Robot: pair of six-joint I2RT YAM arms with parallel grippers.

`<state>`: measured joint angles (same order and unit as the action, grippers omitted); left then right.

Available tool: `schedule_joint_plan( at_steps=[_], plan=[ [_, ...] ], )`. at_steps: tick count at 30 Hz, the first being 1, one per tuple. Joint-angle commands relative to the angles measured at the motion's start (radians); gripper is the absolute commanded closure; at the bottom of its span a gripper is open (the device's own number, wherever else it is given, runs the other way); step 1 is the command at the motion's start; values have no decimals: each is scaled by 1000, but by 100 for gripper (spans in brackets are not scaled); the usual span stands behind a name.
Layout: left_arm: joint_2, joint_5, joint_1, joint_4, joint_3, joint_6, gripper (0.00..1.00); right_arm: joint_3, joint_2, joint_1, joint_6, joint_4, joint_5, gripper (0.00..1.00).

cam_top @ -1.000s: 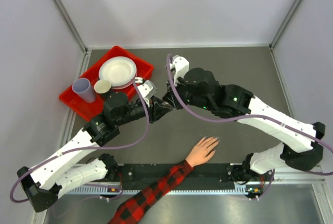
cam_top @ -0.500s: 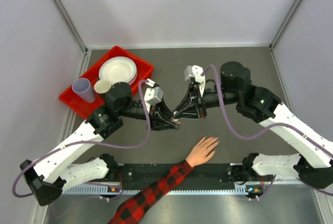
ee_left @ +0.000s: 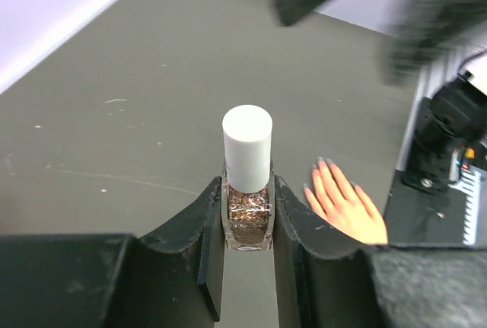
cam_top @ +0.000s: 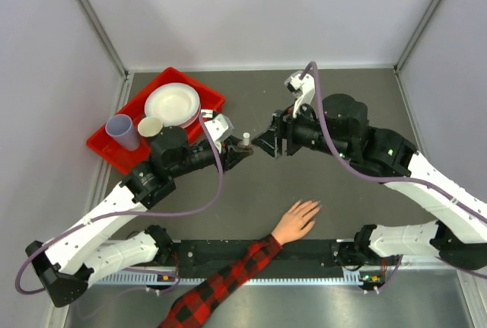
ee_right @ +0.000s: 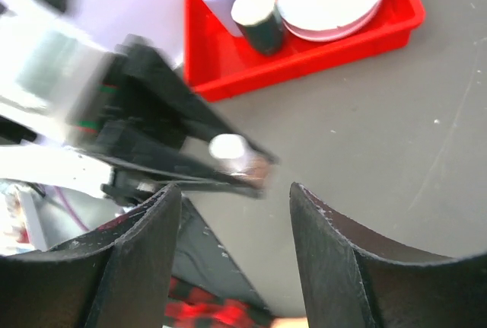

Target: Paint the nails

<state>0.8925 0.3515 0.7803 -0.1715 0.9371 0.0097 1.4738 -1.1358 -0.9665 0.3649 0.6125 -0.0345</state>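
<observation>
My left gripper (ee_left: pixel 247 220) is shut on a small glass nail polish bottle (ee_left: pixel 247 214) with glittery polish and a white cap (ee_left: pixel 246 145), held upright above the table. From above, the bottle (cam_top: pixel 245 144) sits mid-table. My right gripper (cam_top: pixel 266 143) hovers just right of it, open and empty. In the right wrist view, the right gripper (ee_right: pixel 236 199) has the blurred bottle (ee_right: pixel 242 157) beyond its fingertips. A peach hand (cam_top: pixel 297 221) in a plaid sleeve (cam_top: pixel 228 275) lies flat near the front edge. Its nails (ee_left: pixel 320 162) look tiny and pale.
A red tray (cam_top: pixel 205 92) at the back left holds white plates (cam_top: pixel 173 104), a lilac cup (cam_top: pixel 122 131) and a dark cup with a pale inside (cam_top: pixel 151 127). Both arm bases and a black rail (cam_top: pixel 319 250) line the near edge. White walls enclose the table.
The right gripper's jaws have opened and it has drawn back and up from the bottle. The left gripper has kept the bottle near the table's middle. The hand stays still.
</observation>
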Motion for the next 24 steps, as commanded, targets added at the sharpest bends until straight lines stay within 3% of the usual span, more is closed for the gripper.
schedule_joint_plan(
  at_steps=[1, 5, 7, 15, 24],
  plan=[
    [-12, -103, -1, 104, -4, -2, 100, 166, -91, -133, 91, 59, 313, 43],
    [-15, -131, -1, 115, -9, -35, 100, 290, -202, -184, 100, 153, 441, 45],
    [-20, -152, -1, 118, -12, -56, 100, 315, -237, -199, 103, 176, 489, 51],
    [-63, -164, -1, 153, -40, -94, 100, 318, -280, -210, 89, 136, 444, 60],
    [-60, -140, -1, 141, -21, -120, 100, 299, -294, -213, 57, 110, 433, 63]
  ],
)
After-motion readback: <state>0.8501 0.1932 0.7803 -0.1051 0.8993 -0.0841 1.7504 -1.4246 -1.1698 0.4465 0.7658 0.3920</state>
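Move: My left hand grips the glitter bottle upright, its white cap about 3 cm above that hand's point. From my empty, open right hand the cap lies some 5 cm to the left, 1 cm farther out and 3 cm lower, with the bottle's body about 3 cm under the cap. The human hand with the nails lies on the table roughly 10 cm back and 14 cm to the right of my right hand, some 35 cm below. I bring my right hand about 5 cm left to the cap in an arc, first lifting some 3 cm, then dropping about 4 and reaching a little forward, turning some 15 degrees, largely clockwise. Its fingers close partway around the cap, while my left hand keeps its hold, carries the bottle about 2 cm forward and slightly left, and turns roughly 10 degrees counter-clockwise. ##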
